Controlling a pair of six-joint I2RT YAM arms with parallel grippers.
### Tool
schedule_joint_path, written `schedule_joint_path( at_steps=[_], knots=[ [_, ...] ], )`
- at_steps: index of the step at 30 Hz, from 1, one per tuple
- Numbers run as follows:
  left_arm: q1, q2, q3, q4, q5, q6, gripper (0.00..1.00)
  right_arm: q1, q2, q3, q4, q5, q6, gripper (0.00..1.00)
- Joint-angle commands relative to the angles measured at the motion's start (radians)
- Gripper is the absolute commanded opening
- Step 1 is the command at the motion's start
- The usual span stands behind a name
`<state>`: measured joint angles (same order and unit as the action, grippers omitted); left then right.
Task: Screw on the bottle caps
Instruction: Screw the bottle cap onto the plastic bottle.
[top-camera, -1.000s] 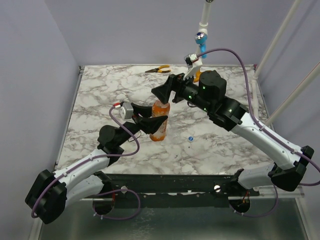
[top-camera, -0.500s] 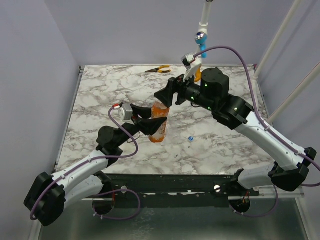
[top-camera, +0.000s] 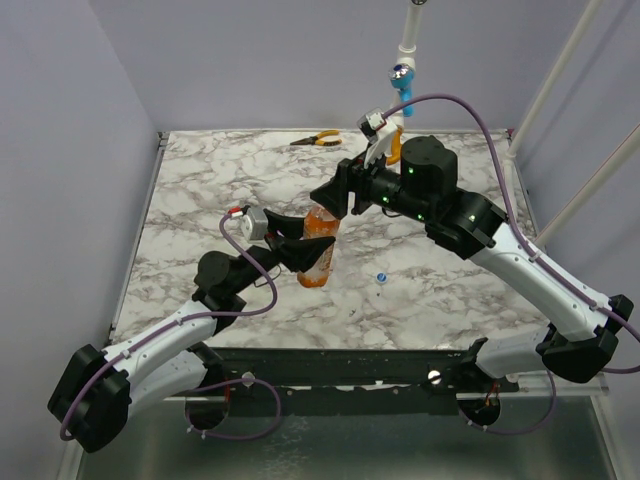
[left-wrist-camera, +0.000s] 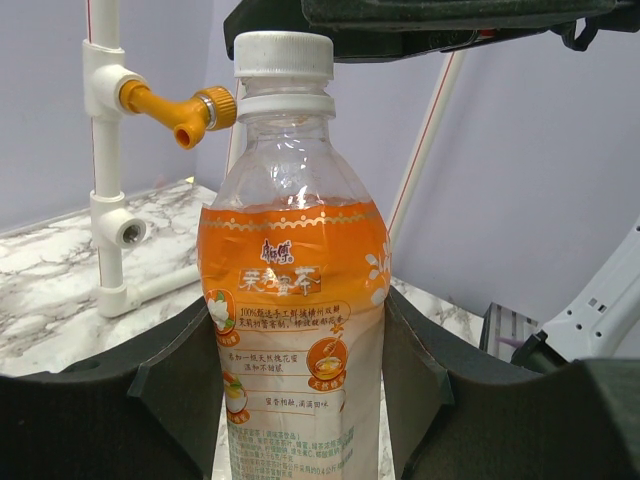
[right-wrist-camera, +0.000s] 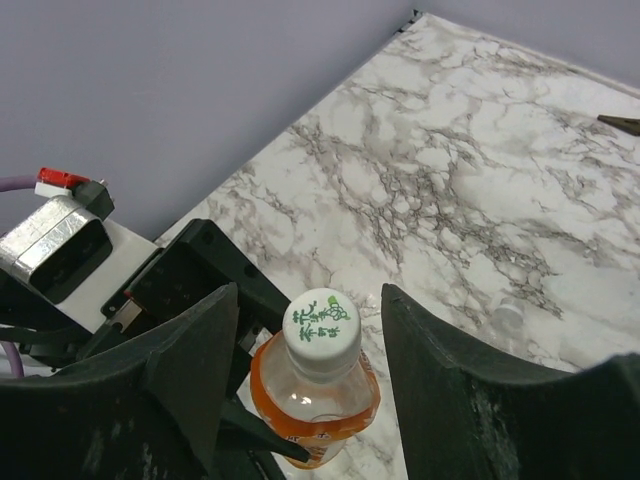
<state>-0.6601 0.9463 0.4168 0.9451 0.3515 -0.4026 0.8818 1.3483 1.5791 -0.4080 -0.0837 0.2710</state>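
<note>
The bottle (top-camera: 321, 252), clear plastic with an orange label, stands lifted over the marble table (top-camera: 200, 200), and my left gripper (top-camera: 303, 248) is shut on its labelled body (left-wrist-camera: 295, 300). A whitish cap (left-wrist-camera: 284, 57) sits on the bottle's neck. My right gripper (top-camera: 331, 200) hangs directly above it. In the right wrist view its two black fingers flank the whitish cap (right-wrist-camera: 321, 324), with a gap on each side, so the right gripper (right-wrist-camera: 308, 312) is open and touches nothing. A tiny blue cap (top-camera: 381, 277) lies on the table to the right of the bottle.
Orange-handled pliers (top-camera: 316, 139) lie at the table's far edge. A white pipe stand (left-wrist-camera: 104, 150) with an orange valve handle (left-wrist-camera: 180, 112) and a blue valve handle (top-camera: 401, 78) rises at the back right, behind my right arm.
My right gripper has shifted slightly over the bottle's cap, and its jaws have narrowed around it. The left gripper still holds the bottle in nearly the same place.
</note>
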Motion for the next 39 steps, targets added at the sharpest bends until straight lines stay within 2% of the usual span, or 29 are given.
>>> schedule_joint_path(
  at_steps=[1, 12, 26, 33, 39],
  knots=[
    [0.006, -0.011, -0.007, 0.011, 0.025, -0.004, 0.25, 0.001, -0.003, 0.016, -0.027, -0.008, -0.008, 0.62],
    [0.005, -0.021, -0.007, 0.011, 0.025, -0.004, 0.25, 0.000, 0.006, 0.008, -0.035, 0.026, -0.001, 0.61],
    [0.006, -0.027, -0.009, 0.009, 0.026, -0.004, 0.25, 0.001, 0.017, 0.011, -0.040, 0.037, 0.012, 0.51],
    [0.006, -0.038, -0.009, 0.009, 0.028, -0.005, 0.25, 0.000, 0.002, -0.015, -0.018, 0.032, 0.039, 0.38],
    [0.006, -0.055, -0.009, 0.009, 0.038, -0.012, 0.25, -0.012, -0.009, -0.032, 0.010, -0.026, 0.067, 0.37]
  ],
)
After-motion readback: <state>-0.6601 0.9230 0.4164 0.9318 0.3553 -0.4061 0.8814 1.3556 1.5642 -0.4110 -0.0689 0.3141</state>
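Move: The white cap on the bottle's mouth sits between the right hand's open fingers, roughly 1 cm below their midpoint, neither ahead nor to the side. The held bottle's body is some 12 cm below that hand and 3 cm nearer the base. On the table, about 34 cm down, a clear bottle lies some 13 cm ahead, level sideways, and a blue cap about 12 cm right and 1 cm ahead. From the left hand, the white cap is about 10 cm above and 3 cm ahead, level sideways. The right hand, with hardly any turn of the wrist, sinks about 1 cm so that its fingertips come down beside the white cap, and its fingers close by roughly a quarter of their full range, mostly late on, until they pinch the cap from both sides. The left hand stays all but in place below, still gripping the bottle's body and holding it upright under the cap, its own opening unchanged. ##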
